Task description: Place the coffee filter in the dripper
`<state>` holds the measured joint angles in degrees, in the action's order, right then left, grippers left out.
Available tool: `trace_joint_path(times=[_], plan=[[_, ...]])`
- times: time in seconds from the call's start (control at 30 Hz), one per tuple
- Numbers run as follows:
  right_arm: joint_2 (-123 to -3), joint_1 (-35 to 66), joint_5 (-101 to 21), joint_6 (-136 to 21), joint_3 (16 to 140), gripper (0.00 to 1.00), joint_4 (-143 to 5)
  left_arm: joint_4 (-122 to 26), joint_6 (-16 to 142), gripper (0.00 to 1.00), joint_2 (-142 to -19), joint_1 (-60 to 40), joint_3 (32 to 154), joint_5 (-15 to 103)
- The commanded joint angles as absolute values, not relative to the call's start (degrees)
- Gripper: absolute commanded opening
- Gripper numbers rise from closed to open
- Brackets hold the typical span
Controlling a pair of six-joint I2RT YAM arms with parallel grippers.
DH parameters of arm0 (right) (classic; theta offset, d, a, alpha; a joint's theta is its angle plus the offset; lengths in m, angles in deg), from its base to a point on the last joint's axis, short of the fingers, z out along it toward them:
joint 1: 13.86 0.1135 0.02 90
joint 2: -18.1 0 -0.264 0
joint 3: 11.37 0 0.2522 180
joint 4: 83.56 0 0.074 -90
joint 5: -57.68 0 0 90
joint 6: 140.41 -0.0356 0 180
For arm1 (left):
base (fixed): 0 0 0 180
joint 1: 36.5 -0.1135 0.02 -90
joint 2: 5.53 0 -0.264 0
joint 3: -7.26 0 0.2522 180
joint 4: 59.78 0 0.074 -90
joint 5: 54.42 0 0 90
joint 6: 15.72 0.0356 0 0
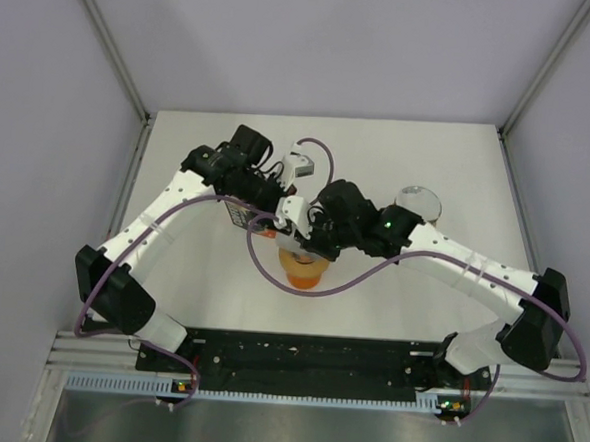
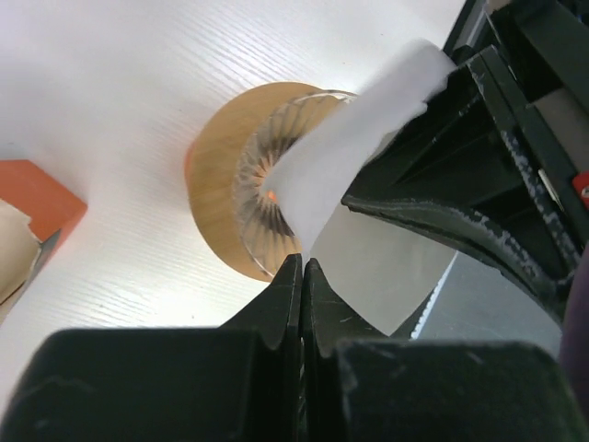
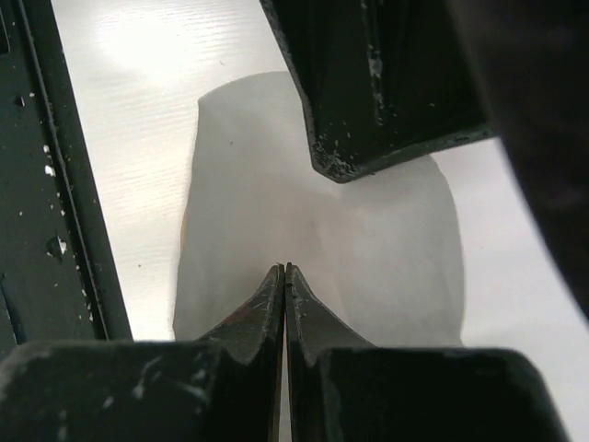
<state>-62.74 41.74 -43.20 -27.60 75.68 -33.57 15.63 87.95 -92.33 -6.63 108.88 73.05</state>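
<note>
The dripper point(image 1: 302, 272) stands mid-table, orange with a tan ring rim point(image 2: 213, 175) and a ribbed inside. Both arms meet right above it. The white paper coffee filter point(image 2: 336, 152) hangs over the dripper's mouth, one layer reaching down toward the centre hole. My left gripper point(image 2: 302, 262) is shut on the filter's lower corner. My right gripper point(image 3: 285, 269) is shut on another part of the filter point(image 3: 248, 184), and its dark fingers point(image 2: 433, 175) show at the right of the left wrist view. The left gripper's finger point(image 3: 368, 83) crosses the top of the right wrist view.
A small orange carton with cream paper point(image 2: 37, 203) sits left of the dripper, under the left arm. A clear glass vessel point(image 1: 418, 201) stands behind the right arm. The black base rail point(image 1: 297, 351) runs along the table's near edge.
</note>
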Motion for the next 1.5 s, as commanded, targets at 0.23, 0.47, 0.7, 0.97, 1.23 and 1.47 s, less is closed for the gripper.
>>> trace_joint_path(times=[0.23,0.47,0.7,0.97,1.23,1.47], plan=[[-72.4,43.8,-40.7,-21.8,87.9,0.00,-26.9,10.0,88.7,0.00,-92.5,-6.5,108.5,71.6],[-77.1,44.8,-40.3,-19.6,90.3,0.00,-21.1,9.8,88.2,0.00,-92.8,-6.5,108.7,72.6],[-78.9,44.9,-42.6,-18.9,89.8,0.00,-16.7,10.5,87.8,0.21,-93.1,-6.6,111.1,73.6],[-80.4,44.9,-42.9,-18.4,89.0,0.00,-16.4,11.5,85.7,0.48,-93.0,-8.3,114.4,76.4],[-82.4,44.9,-42.2,-18.3,87.7,0.00,-16.9,6.7,79.6,0.52,-91.9,-14.4,114.3,80.4],[-84.6,44.9,-40.4,-18.7,87.4,0.00,-17.0,6.1,79.6,0.54,-91.5,-15.8,112.9,80.1]])
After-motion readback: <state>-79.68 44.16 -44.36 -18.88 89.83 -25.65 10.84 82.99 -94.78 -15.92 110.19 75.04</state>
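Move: Just under the pinched filter sits the dripper: from the right hand about 3 cm left, 1 cm ahead and 7 cm below; from the left hand, which also still grips the paper, about 4 cm right, 1 cm back and 10 cm below. The orange server stands straight beneath the dripper, some 6 cm lower. The filter box is about 7 cm ahead and 7 cm left of the left hand, 15 cm lower. Keeping its pinch on the filter, the right hand eases about 4 cm left and then 3.5 cm down into the dripper's mouth, its fingertips tipping down and swinging counter-clockwise, roughly 10 degrees each. The left hand goes along some 2 cm forward and 2 cm down, opens halfway to let go of the paper, then backs off forward, left and slightly up. ##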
